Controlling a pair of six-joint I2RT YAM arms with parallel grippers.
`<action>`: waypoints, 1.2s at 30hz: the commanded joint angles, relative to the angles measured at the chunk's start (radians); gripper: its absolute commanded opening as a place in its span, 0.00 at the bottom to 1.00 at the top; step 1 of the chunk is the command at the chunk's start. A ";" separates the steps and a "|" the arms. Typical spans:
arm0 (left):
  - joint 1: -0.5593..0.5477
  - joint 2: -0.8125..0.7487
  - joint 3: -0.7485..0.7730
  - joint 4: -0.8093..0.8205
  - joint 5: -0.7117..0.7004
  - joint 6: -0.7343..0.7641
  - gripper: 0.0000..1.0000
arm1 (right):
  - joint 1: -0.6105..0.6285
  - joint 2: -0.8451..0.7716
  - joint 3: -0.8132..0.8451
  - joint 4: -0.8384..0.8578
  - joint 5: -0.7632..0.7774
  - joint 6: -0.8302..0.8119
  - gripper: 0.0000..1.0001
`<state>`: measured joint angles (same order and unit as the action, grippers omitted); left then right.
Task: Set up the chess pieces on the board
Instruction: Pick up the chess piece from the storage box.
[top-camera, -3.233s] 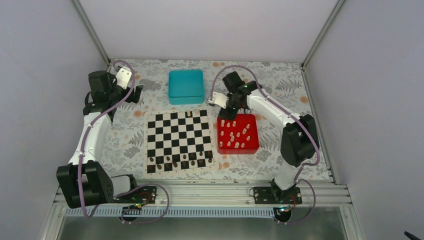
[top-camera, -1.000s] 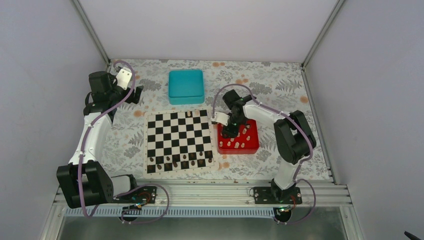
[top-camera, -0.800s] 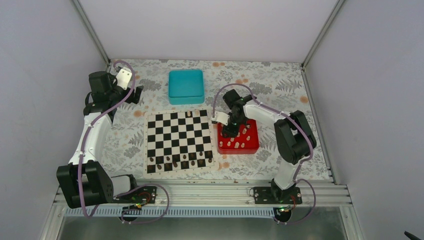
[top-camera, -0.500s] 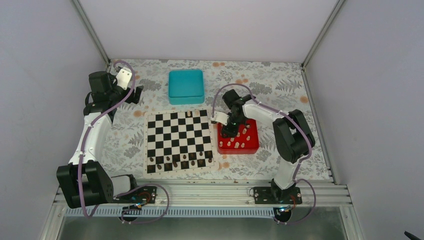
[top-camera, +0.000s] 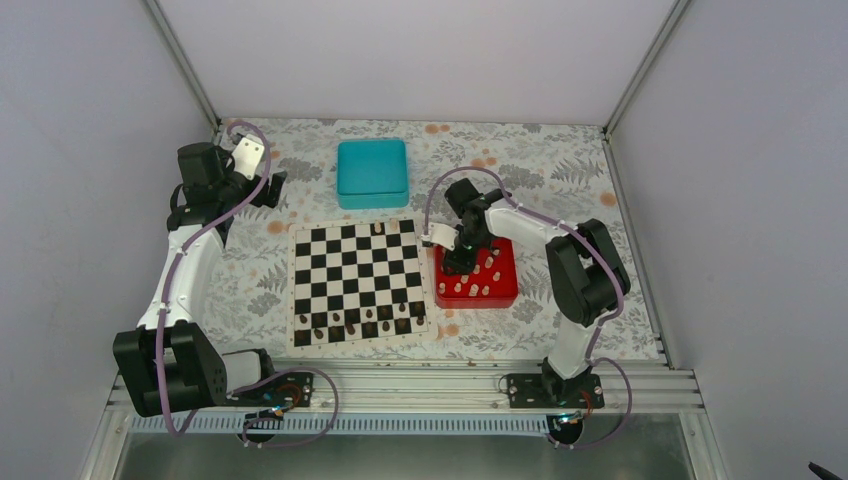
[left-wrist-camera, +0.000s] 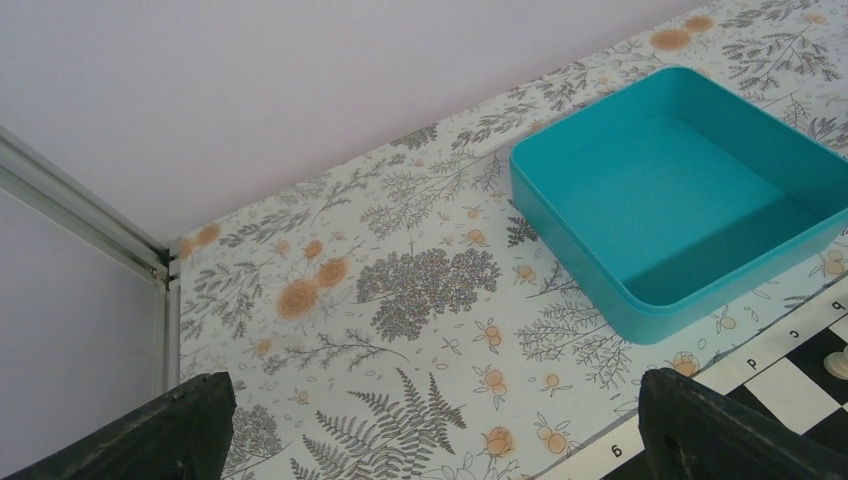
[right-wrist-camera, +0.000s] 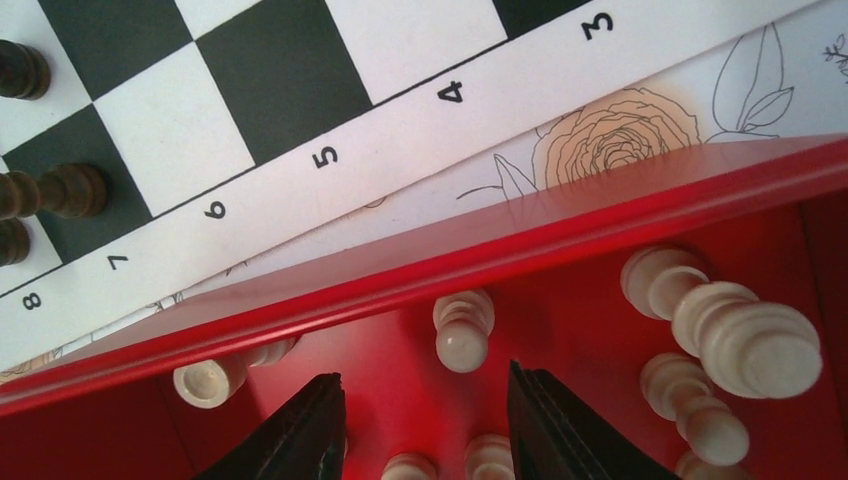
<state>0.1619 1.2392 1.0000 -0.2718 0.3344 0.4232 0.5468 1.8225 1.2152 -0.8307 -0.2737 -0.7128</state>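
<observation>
The board (top-camera: 355, 278) lies mid-table, its numbered border (right-wrist-camera: 330, 155) showing in the right wrist view. Several cream chess pieces (top-camera: 478, 275) stand in a red tray (top-camera: 505, 295) right of it, and two more (top-camera: 378, 229) stand on the board's far row. My right gripper (top-camera: 452, 262) is down inside the tray, near its left wall. Seen from its wrist, the right gripper (right-wrist-camera: 425, 390) is open, with a cream pawn (right-wrist-camera: 462, 332) just ahead of the gap and nothing gripped. My left gripper (top-camera: 268, 186) hovers wide open at the far left, and the left gripper (left-wrist-camera: 440, 440) holds nothing.
A teal box (top-camera: 372, 172) sits beyond the board and looks hollow and bare in the left wrist view (left-wrist-camera: 680, 190). Dark brown pieces (top-camera: 360, 318) line the board's near rows, a few of them (right-wrist-camera: 60, 190) close to the tray's red wall (right-wrist-camera: 480, 255).
Over the last few seconds the right arm came from the tray's far edge down into the tray; in the last second it barely shifted. The left arm has not moved.
</observation>
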 joint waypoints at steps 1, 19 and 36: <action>0.008 0.009 -0.009 0.003 0.019 0.013 1.00 | -0.028 -0.048 -0.007 -0.001 0.028 0.016 0.43; 0.008 0.011 -0.008 0.004 0.024 0.014 1.00 | -0.222 -0.140 -0.029 -0.024 0.133 0.003 0.45; 0.008 0.013 -0.009 0.000 0.025 0.014 1.00 | -0.248 -0.105 -0.077 -0.046 0.128 0.007 0.42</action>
<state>0.1619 1.2392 0.9997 -0.2714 0.3347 0.4309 0.3058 1.6978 1.1538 -0.8761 -0.1410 -0.7063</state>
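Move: The white bishop with the notched head, towards the red box's far right corner, stands about 8 cm right of the right gripper, 2 cm ahead and some 4 cm lower. At that same depth, the corner pawn is about 5 cm ahead and 10 cm right, the middle pawn level ahead and 5 cm right, and the right-side pawn 1 cm back and 10 cm right. From the left gripper, the bishop is roughly 55 cm right, 12 cm back and 25 cm down. Swing the half-open right gripper about 10 cm to the right across the red box, away from the pieces by its left wall, rising some 3.5 cm and going forward about 4.5 cm on the way. Then ease back and sink a couple of centimetres to hover over the bishop, turning the wrist some 15 degrees clockwise and keeping the fingers' gap unchanged. ##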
